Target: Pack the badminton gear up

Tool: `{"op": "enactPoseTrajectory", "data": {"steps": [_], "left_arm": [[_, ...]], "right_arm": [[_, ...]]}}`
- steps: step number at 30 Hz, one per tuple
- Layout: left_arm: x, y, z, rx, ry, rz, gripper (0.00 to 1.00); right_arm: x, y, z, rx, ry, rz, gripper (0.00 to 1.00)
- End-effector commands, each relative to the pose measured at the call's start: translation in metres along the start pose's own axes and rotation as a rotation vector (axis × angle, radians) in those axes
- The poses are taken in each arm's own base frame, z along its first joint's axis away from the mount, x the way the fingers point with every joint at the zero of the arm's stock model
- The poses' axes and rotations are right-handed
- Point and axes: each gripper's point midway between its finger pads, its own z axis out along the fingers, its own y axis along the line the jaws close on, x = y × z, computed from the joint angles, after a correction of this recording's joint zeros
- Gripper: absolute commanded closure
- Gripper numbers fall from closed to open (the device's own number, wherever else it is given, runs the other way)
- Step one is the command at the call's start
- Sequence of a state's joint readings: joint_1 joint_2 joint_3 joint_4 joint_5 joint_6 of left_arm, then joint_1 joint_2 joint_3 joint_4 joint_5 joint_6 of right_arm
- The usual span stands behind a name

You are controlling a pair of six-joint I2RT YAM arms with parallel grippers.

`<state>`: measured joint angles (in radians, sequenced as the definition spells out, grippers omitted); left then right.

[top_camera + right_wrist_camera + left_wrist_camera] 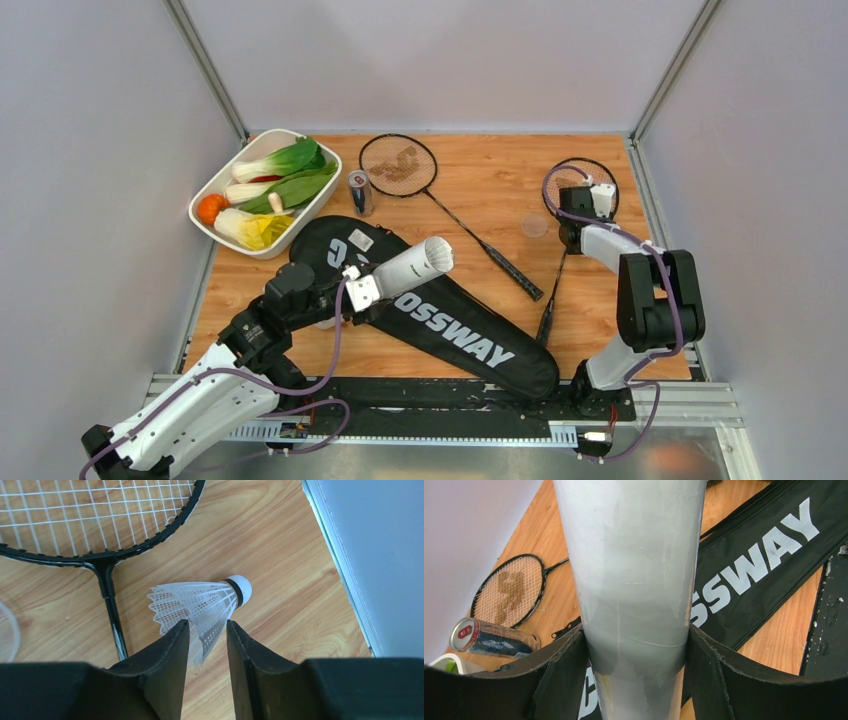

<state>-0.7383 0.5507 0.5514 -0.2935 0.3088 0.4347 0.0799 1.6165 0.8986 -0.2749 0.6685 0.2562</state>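
Observation:
My left gripper (372,285) is shut on the white tube (415,265), held tilted above the black CROSSWAY racket bag (460,330). In the left wrist view both fingers press the tube (634,570) at its sides, with the bag (764,565) below. One racket (400,165) lies at the back centre. Another racket (580,185) lies at the right, under my right gripper (600,195). In the right wrist view a white shuttlecock (210,600) lies on the wood beside that racket (100,557). My right gripper (207,625) straddles its skirt with a narrow gap, the skirt undeformed.
A blue-silver can (360,192) stands behind the bag. A white tray (232,165) of vegetables sits at the back left. A clear round lid (535,225) lies left of the right racket. The grey enclosure wall (380,555) is close to the right of the shuttlecock.

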Motion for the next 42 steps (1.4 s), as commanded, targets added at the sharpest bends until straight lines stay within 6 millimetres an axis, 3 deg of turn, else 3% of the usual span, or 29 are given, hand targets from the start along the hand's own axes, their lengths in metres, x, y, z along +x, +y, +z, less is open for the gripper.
{"op": "enactPoseTrajectory", "data": {"steps": [1, 5, 8, 14, 18, 24, 29, 32, 35, 42], "left_arm": [[-0.027, 0.011, -0.001, -0.032, -0.092, 0.027, 0.99], [-0.025, 0.011, -0.001, -0.034, -0.087, 0.027, 0.99], [-0.024, 0.011, 0.000, -0.038, -0.083, 0.027, 0.99], [-0.022, 0.011, 0.001, -0.035, -0.075, 0.023, 0.99], [-0.021, 0.011, 0.002, -0.032, -0.069, 0.022, 0.99], [-0.019, 0.011, 0.003, -0.032, -0.061, 0.021, 0.99], [-0.017, 0.011, 0.004, -0.030, -0.055, 0.020, 0.99], [-0.015, 0.011, 0.004, -0.031, -0.049, 0.019, 0.99], [-0.014, 0.011, 0.005, -0.032, -0.041, 0.020, 0.99], [-0.011, 0.011, 0.006, -0.032, -0.029, 0.019, 0.99]], "right_arm": [[-0.019, -0.005, 0.007, 0.039, -0.046, 0.017, 0.66], [-0.021, -0.010, 0.002, 0.043, -0.058, 0.022, 0.90], [-0.027, -0.013, -0.006, 0.031, -0.074, 0.031, 1.00], [-0.052, -0.015, -0.032, -0.047, -0.128, 0.075, 1.00], [-0.081, -0.007, -0.067, -0.206, -0.195, 0.106, 1.00], [-0.113, 0.037, -0.158, -0.709, -0.291, 0.085, 1.00], [-0.109, 0.064, -0.261, -1.203, -0.331, 0.022, 1.00], [-0.095, 0.067, -0.319, -1.473, -0.321, -0.049, 1.00], [-0.086, 0.059, -0.363, -1.644, -0.336, -0.097, 1.00], [-0.064, 0.036, -0.432, -1.928, -0.373, -0.210, 1.00]]}}
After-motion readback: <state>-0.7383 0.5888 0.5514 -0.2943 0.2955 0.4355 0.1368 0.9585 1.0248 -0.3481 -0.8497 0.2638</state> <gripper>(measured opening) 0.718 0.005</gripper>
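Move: The right hand's open fingers already straddle the last shuttlecock, its middle only about 1 cm farther forward and 2 cm below. The right racket's head is centred some 16 cm ahead and 5 cm to the left, 3 cm down; the clear lid lies about 6 cm ahead and 18 cm left, also 3 cm down. From the left hand, holding the tube, the shuttlecock is roughly 19 cm ahead, 53 cm right and 17 cm below. Settle the right gripper about 1 cm right and slightly down, and shut its fingertips on the shuttlecock's skirt. Lift it some 25 cm, carrying it as far left and then about 10 cm back towards the tube's open mouth, while swinging the wrist counter-clockwise so the fingers end nearly level, pointing left and forward. Keep the left gripper's hold on the tube. ##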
